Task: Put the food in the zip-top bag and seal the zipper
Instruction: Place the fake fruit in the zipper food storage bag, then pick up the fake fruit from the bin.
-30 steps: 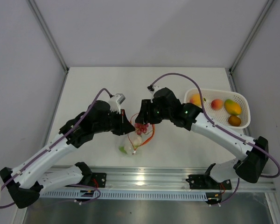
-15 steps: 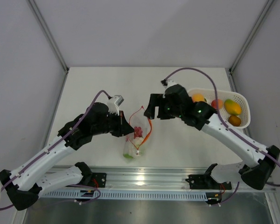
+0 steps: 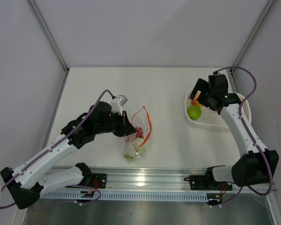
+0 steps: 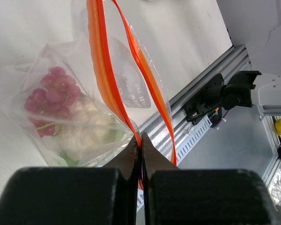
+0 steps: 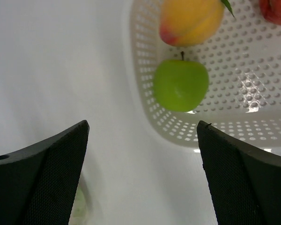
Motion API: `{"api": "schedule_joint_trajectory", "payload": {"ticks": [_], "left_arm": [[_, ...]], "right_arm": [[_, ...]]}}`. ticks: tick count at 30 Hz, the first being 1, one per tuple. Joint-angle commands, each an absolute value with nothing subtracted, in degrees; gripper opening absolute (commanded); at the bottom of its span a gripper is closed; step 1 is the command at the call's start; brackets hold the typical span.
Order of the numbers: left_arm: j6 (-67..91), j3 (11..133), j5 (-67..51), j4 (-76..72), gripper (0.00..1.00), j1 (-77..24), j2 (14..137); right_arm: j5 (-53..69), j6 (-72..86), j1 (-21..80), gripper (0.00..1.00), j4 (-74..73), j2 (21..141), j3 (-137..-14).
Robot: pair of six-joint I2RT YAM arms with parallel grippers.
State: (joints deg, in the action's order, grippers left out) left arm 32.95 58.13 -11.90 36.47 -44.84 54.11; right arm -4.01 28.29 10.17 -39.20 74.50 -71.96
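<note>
The clear zip-top bag (image 3: 136,138) lies mid-table with its mouth gaping open. My left gripper (image 3: 126,123) is shut on its red-orange zipper (image 4: 107,89), pinching the strip at the mouth's edge (image 4: 140,139). Inside the bag sit food pieces: red grapes (image 4: 51,93), a whitish piece (image 4: 86,129) and something green (image 3: 129,154). My right gripper (image 3: 196,99) hangs open over the left end of the white basket (image 3: 210,124), holding nothing. Below its jaws (image 5: 143,124) lie a green apple (image 5: 181,85) and a yellow-orange fruit (image 5: 191,18).
A red fruit (image 5: 276,9) shows near the basket's middle. The right arm covers most of the basket from above. The aluminium rail (image 3: 145,180) runs along the near table edge. White walls close in the table on three sides.
My right arm swung from above the bag back to the basket and opened its jaws wide. The red grapes it carried now lie in the bag. The left gripper kept its hold.
</note>
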Motion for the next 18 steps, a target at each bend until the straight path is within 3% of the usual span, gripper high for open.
{"api": "schedule_joint_trajectory", "payload": {"ticks": [1,18], "left_arm": [[30.94,60.38,-14.76,34.63,0.01,-44.39,54.32],[29.01,59.94,-16.09,32.96,0.01,-44.38,55.37]], "right_arm": [[-2.55,26.19,7.12,0.98,-34.99,77.95,-69.44],[2.11,29.53,3.60,0.98,-23.12,93.78,-62.85]]}}
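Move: The green apple sits in the near left corner of the white basket, about 4 cm ahead of my open right hand, 2 cm to its right and some 17 cm below. The yellow peach is about 7 cm beyond the apple; the red fruit lies some 11 cm to the apple's right and 5 cm farther out. From my left hand, the apple is roughly 22 cm ahead, 33 cm right and 19 cm down. I drop my right hand quickly into the basket towards the green apple, about 14 cm down, easing some 3 cm forward and slightly right, and tip the fingers roughly 15 degrees steeper. They stay wide open, one on either side of the apple from above. My left hand keeps its shut pinch on the bag's orange zipper rim, shifting only about a centimetre right. ##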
